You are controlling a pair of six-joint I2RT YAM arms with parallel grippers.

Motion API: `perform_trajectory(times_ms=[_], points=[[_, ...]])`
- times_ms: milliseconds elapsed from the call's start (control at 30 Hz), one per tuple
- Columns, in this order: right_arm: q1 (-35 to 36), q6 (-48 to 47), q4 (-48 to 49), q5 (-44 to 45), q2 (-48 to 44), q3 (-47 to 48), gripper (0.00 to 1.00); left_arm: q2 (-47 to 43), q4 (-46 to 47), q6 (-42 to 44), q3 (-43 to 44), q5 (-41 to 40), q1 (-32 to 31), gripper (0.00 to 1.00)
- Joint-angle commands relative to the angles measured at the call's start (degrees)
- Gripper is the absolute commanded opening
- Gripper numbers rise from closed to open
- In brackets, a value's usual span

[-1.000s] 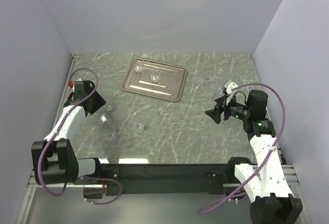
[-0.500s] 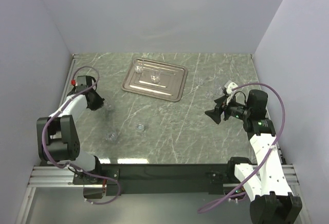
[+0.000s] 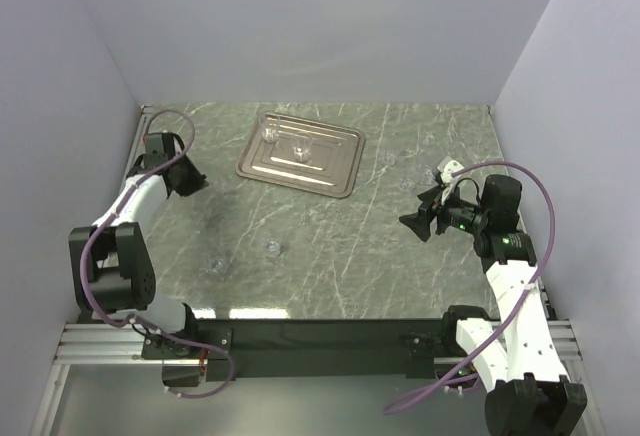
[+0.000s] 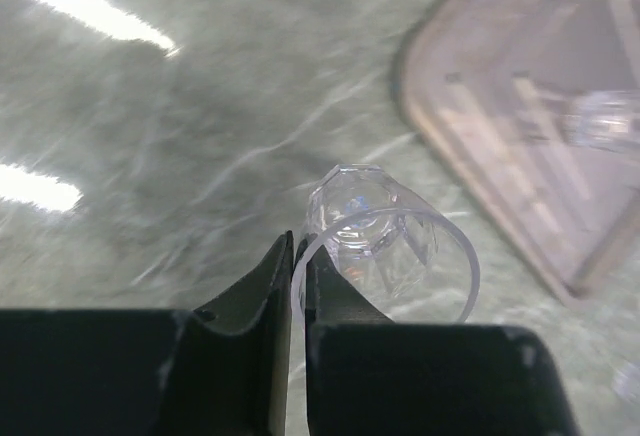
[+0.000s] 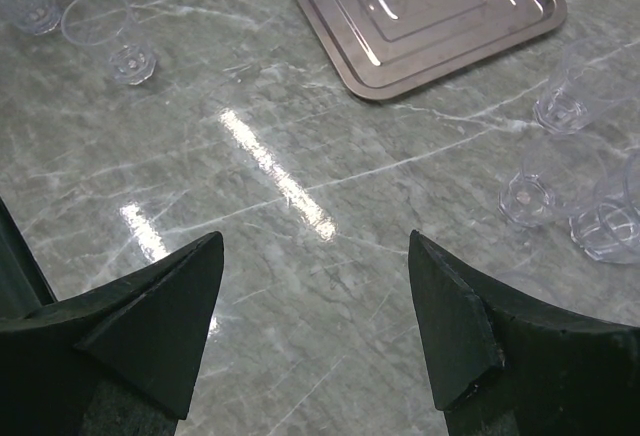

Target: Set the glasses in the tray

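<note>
My left gripper (image 4: 298,246) is shut on the rim of one clear glass (image 4: 385,236), which hangs above the marble just left of the silver tray (image 4: 500,136). From above, that gripper (image 3: 192,182) sits left of the tray (image 3: 330,171). Two glasses (image 3: 270,134) (image 3: 302,151) stand in the tray. Two more glasses (image 3: 272,247) (image 3: 214,264) stand on the table nearer the front. My right gripper (image 5: 315,241) is open over bare marble, with nothing between its fingers. Behind it a few glasses (image 5: 530,196) are clustered.
Grey walls close in the table on three sides. In the right wrist view, two glasses (image 5: 115,46) sit at the far left and the tray's corner (image 5: 470,26) lies ahead. The right arm (image 3: 500,226) hovers near the table's right side.
My left gripper has shut on a glass near the table's left edge and carried it back toward the tray. The right arm has not moved.
</note>
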Motion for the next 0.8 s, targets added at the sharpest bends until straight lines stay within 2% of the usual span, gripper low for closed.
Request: perform_trajectory(times_ms=[0, 167, 367, 633, 767], points=[[-0.5, -0.7, 0.7, -0.4, -1.1, 1.2, 0.81, 2.6, 4.4, 1.7, 6.8, 8.6, -0.3, 0.01], [-0.5, -1.0, 0.5, -0.4, -1.2, 1.1, 0.81, 9.3, 2.2, 1.9, 14.7, 7.9, -3.0, 0.01], [-0.5, -1.2, 0.4, -0.4, -0.9, 1.2, 0.81, 19.2, -1.3, 2.3, 28.3, 6.2, -7.7, 0.02], [-0.5, -1.1, 0.5, -0.2, -0.8, 1.0, 0.81, 31.5, -5.8, 1.9, 40.3, 4.4, -10.9, 0.05], [-0.5, -1.2, 0.5, -0.1, -0.5, 1.0, 0.81, 36.3, -7.8, 1.9, 46.2, 3.2, -12.1, 0.10]])
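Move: The left hand already holds a glass by its rim. The spot on the tray's near-left part lies about 16 cm ahead and 13 cm right, some 9 cm below. Two glasses already stand on the tray: one about 22 cm ahead and 16 cm right of the hand, the other about 15 cm ahead and 23 cm right. From the idle right hand, that spot is roughly 29 cm ahead, 32 cm left and 20 cm below. Forward and to the right in one quick sweep, about 15 cm out and 10 cm across, the left hand carries the glass to the tray's near-left part. It rises about 3 cm at first, stays level, then sinks about as much on arrival, turning some 15 degrees clockwise; the fingers keep their pinch on the rim. ##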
